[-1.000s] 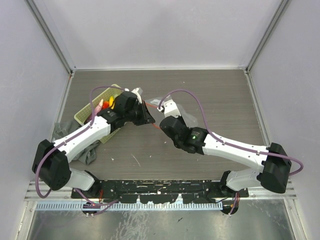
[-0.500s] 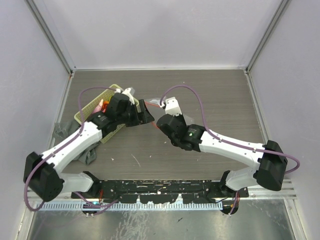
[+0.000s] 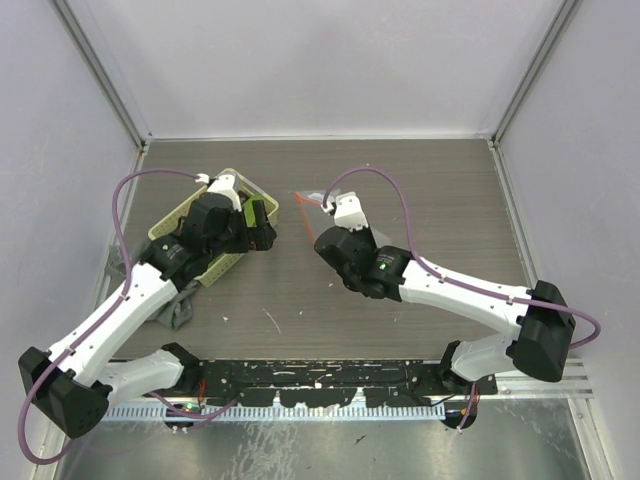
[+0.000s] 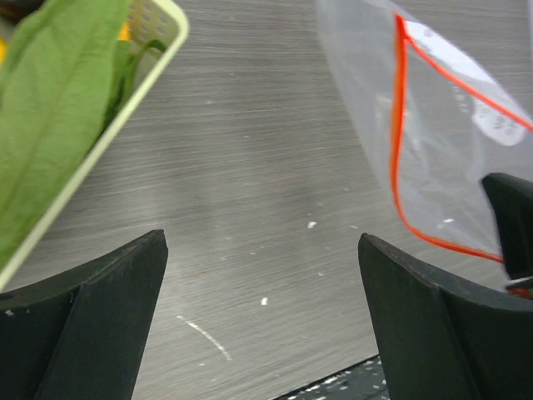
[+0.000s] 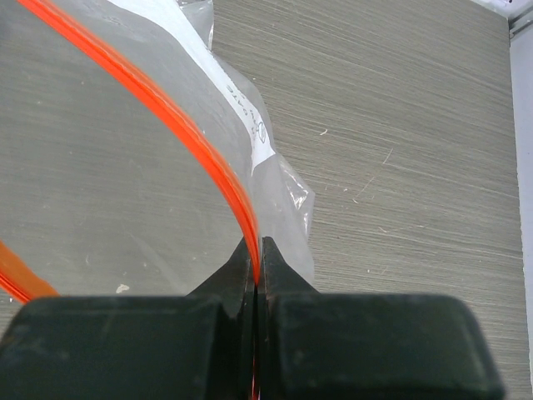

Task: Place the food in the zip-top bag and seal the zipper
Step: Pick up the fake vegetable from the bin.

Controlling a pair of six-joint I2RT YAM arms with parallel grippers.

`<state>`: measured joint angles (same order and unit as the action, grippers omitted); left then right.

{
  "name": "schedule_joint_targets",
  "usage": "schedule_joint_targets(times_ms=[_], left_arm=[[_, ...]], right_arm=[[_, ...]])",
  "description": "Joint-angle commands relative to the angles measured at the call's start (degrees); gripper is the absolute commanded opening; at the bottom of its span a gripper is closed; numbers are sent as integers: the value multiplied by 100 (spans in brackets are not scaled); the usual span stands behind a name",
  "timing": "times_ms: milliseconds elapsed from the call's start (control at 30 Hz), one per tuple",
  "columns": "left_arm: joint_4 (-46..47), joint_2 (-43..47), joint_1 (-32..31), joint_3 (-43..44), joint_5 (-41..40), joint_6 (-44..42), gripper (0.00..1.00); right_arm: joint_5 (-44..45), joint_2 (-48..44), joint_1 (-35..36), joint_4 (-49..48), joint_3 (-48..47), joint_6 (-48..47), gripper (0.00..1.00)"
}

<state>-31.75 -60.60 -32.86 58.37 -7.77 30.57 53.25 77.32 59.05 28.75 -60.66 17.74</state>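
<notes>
The zip-top bag [image 3: 312, 201] is clear, held up off the table by my right gripper [image 3: 322, 224]. In the right wrist view that gripper [image 5: 256, 247] is shut on the red-orange zipper [image 5: 193, 137] at the bag's [image 5: 100, 167] mouth edge. My left gripper [image 3: 265, 232] is open and empty over the right edge of the mesh basket [image 3: 180, 216], apart from the bag. In the left wrist view [image 4: 260, 243] only bare table lies between its jaws. The green leaf [image 4: 50, 108] and a yellow piece [image 4: 125, 32] lie in the basket [image 4: 125, 118]. The bag [image 4: 441, 142] and zipper [image 4: 397, 125] show at the right.
A grey cloth [image 3: 176, 306] lies on the table under the left arm, near the left wall. The left arm hides most of the basket's contents in the top view. Walls close in the table on three sides.
My left gripper has drawn back left from the bag's mouth to the basket's edge. My right gripper has kept hold of the zipper strip and barely moved.
</notes>
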Motion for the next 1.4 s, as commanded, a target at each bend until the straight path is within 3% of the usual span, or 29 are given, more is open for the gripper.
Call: schedule_joint_targets(times_ms=[0, 200, 467, 833, 1367], left_arm=[[-177, 74, 93, 304, -673, -739, 98], [-478, -497, 431, 753, -1045, -1300, 98], [-1494, -2348, 1581, 2062, 440, -2152, 98], [-1755, -3948, 1772, 2961, 933, -2805, 88], [-1924, -5135, 1978, 3294, 1350, -2985, 75]], right_arm=[[96, -98, -96, -211, -41, -16, 0], [-201, -413, -261, -576, 320, -209, 0], [-515, -558, -439, -874, 522, -405, 0], [-804, -665, -640, -1175, 795, -524, 0], [-1044, -534, -735, -1390, 937, -559, 0]])
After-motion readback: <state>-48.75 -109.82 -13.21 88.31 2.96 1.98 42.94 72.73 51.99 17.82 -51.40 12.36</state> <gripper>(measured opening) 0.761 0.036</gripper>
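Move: In the bin, the green leafy vegetable lies about 10 cm ahead of the left hand, 7 cm to its left and some 18 cm below. The small yellow pumpkin is about 5 cm beyond it and 5 cm to its right, the eggplant 7 cm beyond it and level sideways; the peach sits about 5 cm to its left, level with it. From the right hand, the leafy vegetable is roughly 10 cm ahead, 21 cm left and 15 cm below. Swinging left and then forward over the bin, the left hand goes down about 14 cm towards the green leafy vegetable, some 12 cm forward and 7 cm left in all. It rolls its left side up and tips to point nearly straight down, the fingers closing partway to straddle the leaves. The right hand keeps its pinch on the zip-top bag's orange zipper, sinking about 3 cm. ##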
